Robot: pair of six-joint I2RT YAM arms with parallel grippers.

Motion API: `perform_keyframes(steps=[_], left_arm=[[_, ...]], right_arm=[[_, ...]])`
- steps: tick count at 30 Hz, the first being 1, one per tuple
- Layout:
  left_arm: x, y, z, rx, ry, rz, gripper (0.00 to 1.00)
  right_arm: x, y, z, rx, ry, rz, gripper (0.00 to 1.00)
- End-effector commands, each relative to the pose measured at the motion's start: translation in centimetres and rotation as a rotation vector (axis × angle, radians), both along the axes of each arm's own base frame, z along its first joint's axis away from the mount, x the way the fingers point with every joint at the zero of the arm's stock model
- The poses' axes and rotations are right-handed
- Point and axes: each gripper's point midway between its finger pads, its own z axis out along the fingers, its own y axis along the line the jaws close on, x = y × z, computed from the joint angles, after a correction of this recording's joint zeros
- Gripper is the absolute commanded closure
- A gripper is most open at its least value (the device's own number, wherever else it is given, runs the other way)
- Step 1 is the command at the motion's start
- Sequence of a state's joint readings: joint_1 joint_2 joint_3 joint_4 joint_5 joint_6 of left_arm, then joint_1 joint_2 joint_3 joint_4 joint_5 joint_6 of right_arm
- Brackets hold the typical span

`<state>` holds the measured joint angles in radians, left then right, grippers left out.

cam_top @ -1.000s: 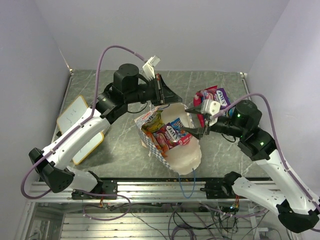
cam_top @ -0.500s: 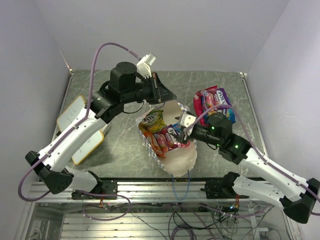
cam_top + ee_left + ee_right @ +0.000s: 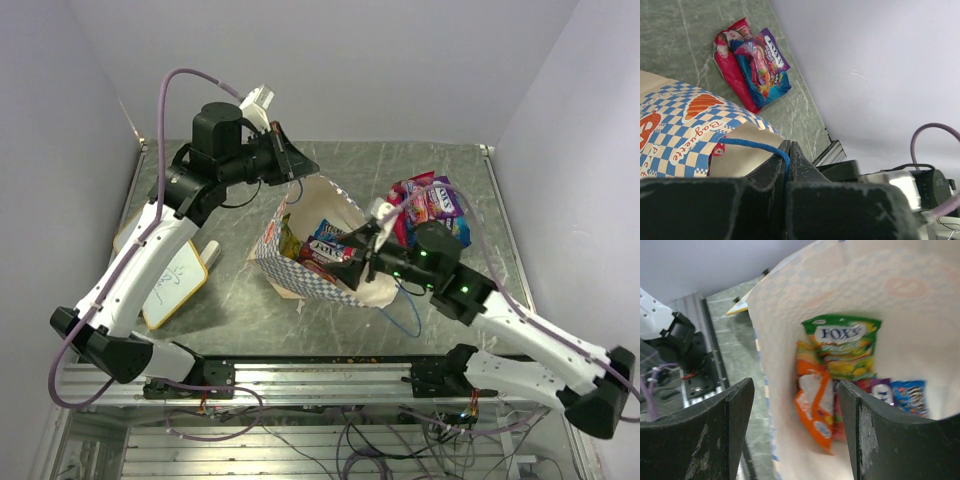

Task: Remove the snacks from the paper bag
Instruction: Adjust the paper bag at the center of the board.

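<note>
The paper bag [image 3: 300, 272] lies tipped on the table, its mouth towards the right arm. My left gripper [image 3: 788, 145] is shut on the bag's blue cord handle [image 3: 752, 145] and holds that side up; from above, this gripper [image 3: 298, 166] hangs over the bag's far rim. My right gripper [image 3: 797, 410] is open at the mouth of the bag [image 3: 920, 305], nothing between its fingers. Inside lie snacks: a green packet [image 3: 847, 347], an orange one [image 3: 815, 405], and purple and blue ones [image 3: 900, 392]. A few more snacks [image 3: 432, 203] lie piled on the table at the far right, and this pile [image 3: 757, 65] also shows in the left wrist view.
A yellow-edged whiteboard [image 3: 172, 278] lies at the left of the table. The bag's other blue cord [image 3: 405, 312] trails on the table near the front. A metal rail [image 3: 300, 372] runs along the near edge, and walls close in the back and both sides.
My left gripper has pulled the handle to the left and back, tipping the bag's mouth to the right. My right gripper has moved from beside the pile into the bag's mouth.
</note>
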<state>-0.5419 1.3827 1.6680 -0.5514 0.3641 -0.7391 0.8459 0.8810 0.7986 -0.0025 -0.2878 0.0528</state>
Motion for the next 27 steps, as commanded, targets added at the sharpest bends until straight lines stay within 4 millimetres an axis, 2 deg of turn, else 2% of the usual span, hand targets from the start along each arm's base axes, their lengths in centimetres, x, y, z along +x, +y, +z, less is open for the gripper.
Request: perform_keyframes(steps=[1, 5, 8, 10, 13, 16, 18, 19, 23, 26, 27], left_arm=[[0.8, 0.5, 1.4, -0.044, -0.032, -0.029, 0.93], [1.6, 1.4, 1.7, -0.041, -0.033, -0.012, 0.93], [2.0, 2.1, 1.8, -0.027, -0.031, 0.001, 0.93], [2.2, 2.8, 2.1, -0.026, -0.038, 0.014, 0.93], [3.0, 4.2, 2.8, -0.022, -0.053, 0.038, 0.93], [4.1, 5.6, 4.4, 0.000, -0.096, 0.050, 0.93], [4.9, 6.0, 5.6, 0.024, -0.132, 0.037, 0.93], [5.2, 6.1, 6.4, 0.036, -0.157, 0.026, 0.93], [5.5, 4.8, 9.9, 0.004, -0.261, -0.077, 0.93], [5.4, 3.6, 11.2, -0.086, -0.284, -0.137, 0.93], [5.5, 3.2, 10.6, -0.128, -0.249, -0.143, 0.93]], right_arm=[[-1.1, 3.3, 0.5, 0.071, 0.168, 0.040, 0.31], [-0.2, 5.2, -1.9, -0.011, 0.188, 0.022, 0.31], [0.6, 6.0, -3.0, -0.053, 0.201, 0.013, 0.40], [0.4, 6.6, -3.7, -0.065, 0.197, 0.046, 0.54], [1.0, 7.5, -4.1, -0.055, 0.200, 0.046, 0.86], [1.4, 9.2, -3.0, -0.024, 0.169, 0.076, 0.99], [1.9, 10.4, -2.5, -0.012, 0.146, 0.082, 1.00], [2.6, 11.2, -1.0, 0.018, 0.122, 0.065, 1.00], [4.6, 14.1, 0.1, 0.072, 0.099, 0.003, 1.00], [5.8, 15.7, -0.9, 0.073, 0.083, -0.045, 1.00], [6.1, 16.1, -1.9, 0.063, 0.095, -0.054, 1.00]])
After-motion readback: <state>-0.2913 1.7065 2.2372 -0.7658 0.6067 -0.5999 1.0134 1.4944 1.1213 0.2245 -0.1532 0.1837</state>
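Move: My open right hand points left over the bag's mouth; the bag's near rim, checkered on the outside, lies about 7 cm to its left, 1 cm ahead and 6 cm below. Down in the bag, the red-purple packet is roughly 10 cm ahead and 3 cm left, the green Fox's packet some 12 cm ahead and 10 cm left, both around 18 cm below. My left hand already holds a blue handle; from it the near rim is about 11 cm back, 4 cm left and 17 cm down. I bring my right hand left and down onto the bag's near rim, about 6 cm each way, and shut the fingers to pinch the paper wall, then carry it some 8 cm farther left, also forward and slightly up. Meanwhile my left hand, keeping its hold on the handle, goes forward and left, then rises about 6 cm overall. ##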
